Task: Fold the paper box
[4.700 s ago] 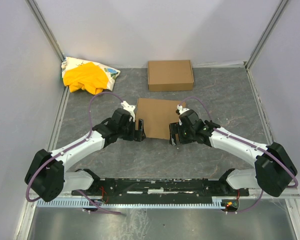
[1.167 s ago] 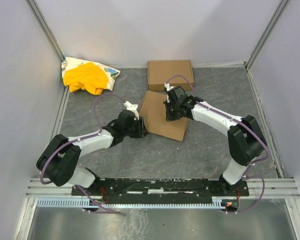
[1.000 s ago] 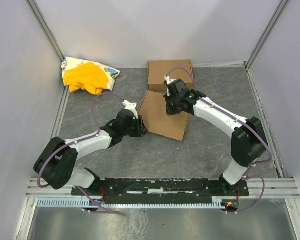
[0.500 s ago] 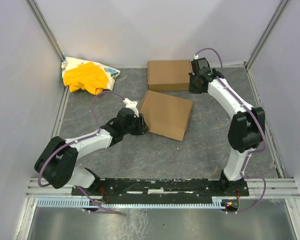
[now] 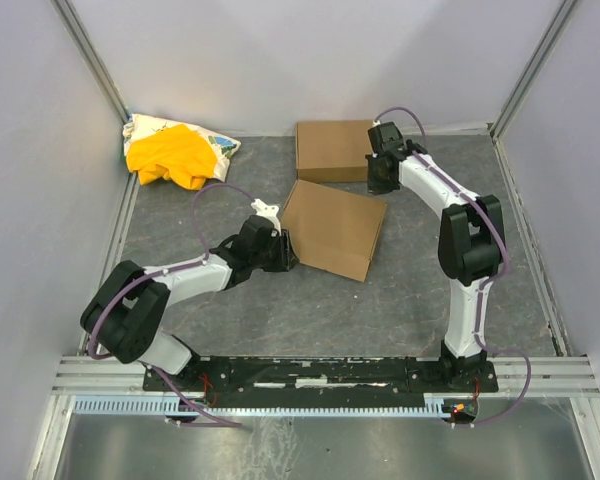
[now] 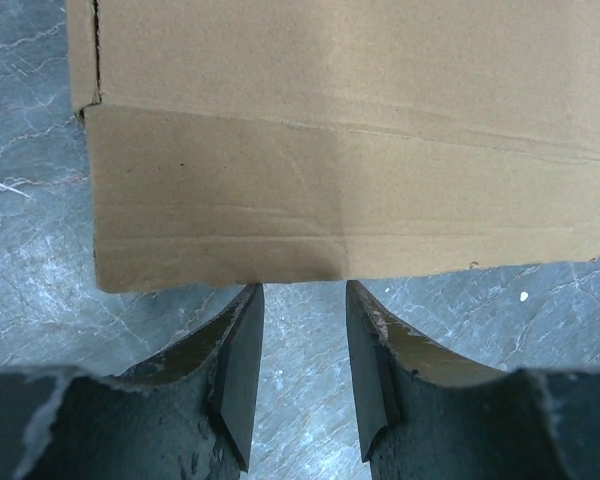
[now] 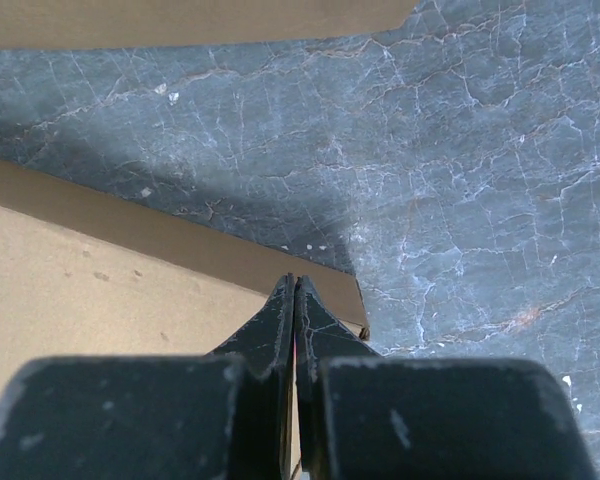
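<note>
The paper box (image 5: 332, 228) lies mid-table as a flat, closed brown carton, turned askew. My left gripper (image 5: 284, 250) is open at its near-left edge. In the left wrist view its fingertips (image 6: 242, 310) stand just below the box's side wall (image 6: 330, 190), and the left gripper (image 6: 300, 296) has only table between its jaws. My right gripper (image 5: 378, 186) is shut and empty beside the box's far right corner. In the right wrist view, the right gripper (image 7: 295, 282) has its tips over that corner of the box (image 7: 110, 270).
A second neat brown carton (image 5: 335, 150) lies against the back wall, and its edge shows in the right wrist view (image 7: 180, 22). A yellow cloth bundle (image 5: 175, 152) lies in the back left corner. Grey walls close in the table on three sides.
The right arm left the top of the box, swung out to the back right, then came back a little to the box's far right corner. The box ended up turned askew. The left gripper stayed at its edge.
</note>
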Available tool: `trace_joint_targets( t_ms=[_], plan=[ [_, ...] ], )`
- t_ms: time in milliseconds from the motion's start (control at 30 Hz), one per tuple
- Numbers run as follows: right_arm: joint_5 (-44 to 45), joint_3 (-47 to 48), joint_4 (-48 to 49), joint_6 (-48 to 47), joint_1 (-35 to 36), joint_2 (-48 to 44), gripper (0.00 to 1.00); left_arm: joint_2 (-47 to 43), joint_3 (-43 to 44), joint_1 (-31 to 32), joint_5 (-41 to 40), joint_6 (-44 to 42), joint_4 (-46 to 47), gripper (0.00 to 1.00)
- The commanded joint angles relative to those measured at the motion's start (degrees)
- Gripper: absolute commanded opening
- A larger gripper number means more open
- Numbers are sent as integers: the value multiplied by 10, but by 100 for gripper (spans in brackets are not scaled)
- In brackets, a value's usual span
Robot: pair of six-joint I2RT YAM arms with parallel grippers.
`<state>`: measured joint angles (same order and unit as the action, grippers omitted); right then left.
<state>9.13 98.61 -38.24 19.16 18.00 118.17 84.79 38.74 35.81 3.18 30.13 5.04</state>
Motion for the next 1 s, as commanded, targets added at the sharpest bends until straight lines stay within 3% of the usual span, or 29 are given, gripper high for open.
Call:
trace_joint_targets(
  t_ms=[0,467,700,967],
  plan=[
    [6,28,27,-13,-1,4,1,16,32,3,-5,-19,38,45],
    [-70,68,3,-41,-1,91,2,67,63,2,-2,-20,45,45],
    [-185,52,15,-76,1,100,2,112,89,2,2,-19,52,44],
    [-255,31,5,-102,23,90,1,139,85,5,-6,7,133,41]
  ],
)
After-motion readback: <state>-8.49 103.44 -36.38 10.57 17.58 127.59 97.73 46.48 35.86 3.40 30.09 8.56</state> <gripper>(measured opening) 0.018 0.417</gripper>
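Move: The paper box lies between the hands, turned clockwise. From the right hand its middle is about 10 cm back, 11 cm left and 6 cm lower; its far right corner is some 3 cm back and 3 cm right, 4 cm lower. The back box's middle is roughly 10 cm ahead, 8 cm left, 5 cm lower. From the left hand, the paper box's middle is about 9 cm ahead, 10 cm right and 2 cm lower. The closed right fingers come against the paper box's far wall: they reach 2 cm forward past the edge, sink nearly 5 cm just behind it, then sweep about 5 cm left along the wall, easing back a little and turning some 15 degrees counter-clockwise. Meanwhile the left hand, half open, pushes forward, right and down, some 5 cm altogether, its tips closing right in under the near flap's lower edge. ##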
